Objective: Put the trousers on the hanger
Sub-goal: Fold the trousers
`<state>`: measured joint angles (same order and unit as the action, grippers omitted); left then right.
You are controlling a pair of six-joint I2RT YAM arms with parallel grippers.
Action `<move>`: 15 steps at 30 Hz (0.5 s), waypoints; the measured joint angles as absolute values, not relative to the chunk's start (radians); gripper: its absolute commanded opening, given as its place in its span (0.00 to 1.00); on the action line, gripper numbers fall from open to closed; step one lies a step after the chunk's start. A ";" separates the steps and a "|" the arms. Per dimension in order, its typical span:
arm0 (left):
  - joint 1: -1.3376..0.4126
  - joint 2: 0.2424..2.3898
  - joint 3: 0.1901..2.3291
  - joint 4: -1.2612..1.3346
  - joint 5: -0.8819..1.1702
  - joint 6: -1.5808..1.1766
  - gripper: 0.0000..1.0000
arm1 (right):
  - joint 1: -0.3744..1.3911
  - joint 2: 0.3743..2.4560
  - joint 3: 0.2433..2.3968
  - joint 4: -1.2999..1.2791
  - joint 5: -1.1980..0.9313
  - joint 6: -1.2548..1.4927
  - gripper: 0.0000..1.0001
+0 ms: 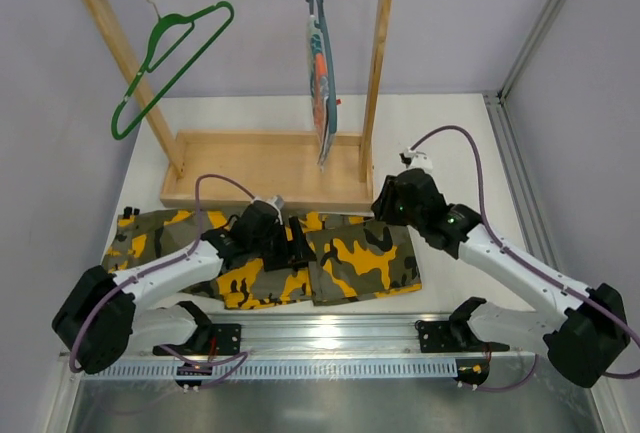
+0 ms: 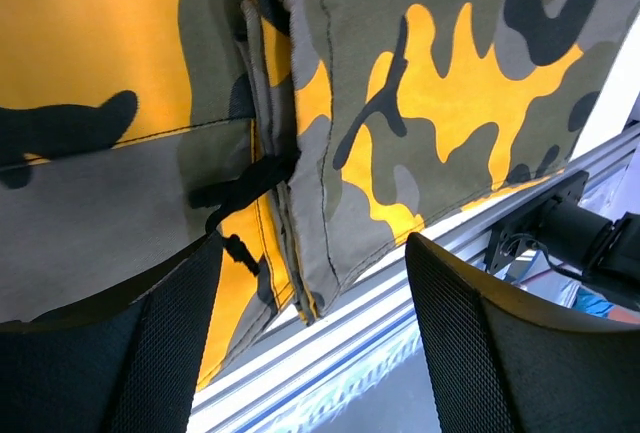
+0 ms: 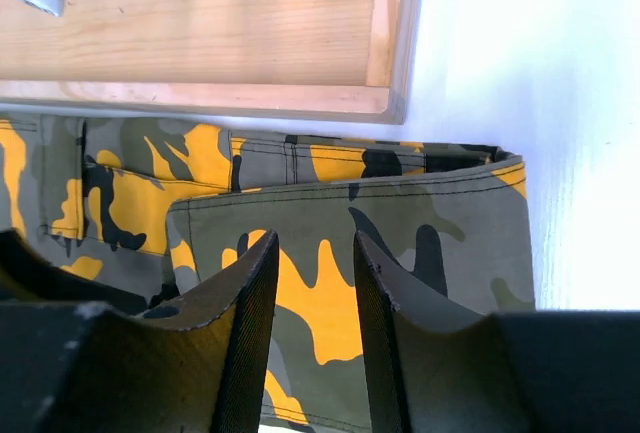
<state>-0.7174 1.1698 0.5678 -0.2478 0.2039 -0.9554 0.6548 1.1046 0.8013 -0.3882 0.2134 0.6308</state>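
The camouflage trousers point(image 1: 360, 258) lie folded flat on the white table, just in front of the wooden rack. The thin green hanger point(image 1: 160, 53) hangs tilted from the left end of the rack's rail. My left gripper point(image 1: 292, 245) hovers low over the middle of the trousers point(image 2: 440, 83), near a black drawstring. In the left wrist view the gripper point(image 2: 315, 253) is open, with nothing between its fingers. My right gripper point(image 1: 385, 215) sits over the right folded part of the trousers point(image 3: 420, 223). Its jaws point(image 3: 315, 243) stand a little apart and grip no cloth.
The wooden rack's base point(image 1: 260, 168) lies directly behind the trousers, also in the right wrist view point(image 3: 200, 33). A grey-blue hanger with a striped cloth point(image 1: 322, 73) hangs at the rail's right end. An aluminium rail point(image 1: 330, 328) runs along the near edge.
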 measured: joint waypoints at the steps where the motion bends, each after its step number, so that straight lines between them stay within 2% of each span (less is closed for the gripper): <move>1: -0.726 1.190 0.562 -0.226 0.204 -0.972 0.73 | 0.641 1.083 0.799 -0.390 0.202 0.628 0.40; 10: -0.813 1.371 0.566 -0.079 0.198 -1.085 0.67 | 0.487 0.992 0.685 -0.392 0.067 0.616 0.59; 12: -0.819 1.392 0.574 -0.064 0.194 -1.098 0.61 | 0.477 0.980 0.666 -0.398 0.051 0.613 0.61; 14: -0.821 1.411 0.582 -0.057 0.191 -1.106 0.50 | 0.474 0.964 0.660 -0.405 0.040 0.609 0.62; 15: -0.822 1.418 0.584 -0.056 0.186 -1.111 0.42 | 0.474 0.954 0.660 -0.406 0.037 0.606 0.62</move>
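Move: The left hand, open, has the trousers' layered fold edge about 3 cm to its right, 2 cm nearer the base and 4 cm below; the folded-over panel's middle lies some 15 cm right and 1 cm back. From the right hand, the panel's right edge is roughly 10 cm right, 6 cm back and 12 cm below, and the rack base's near right corner some 6 cm straight ahead, 11 cm lower. Left hand goes right and down about 4 cm, narrowing astride the fold; right hand opens, shifting right too. ##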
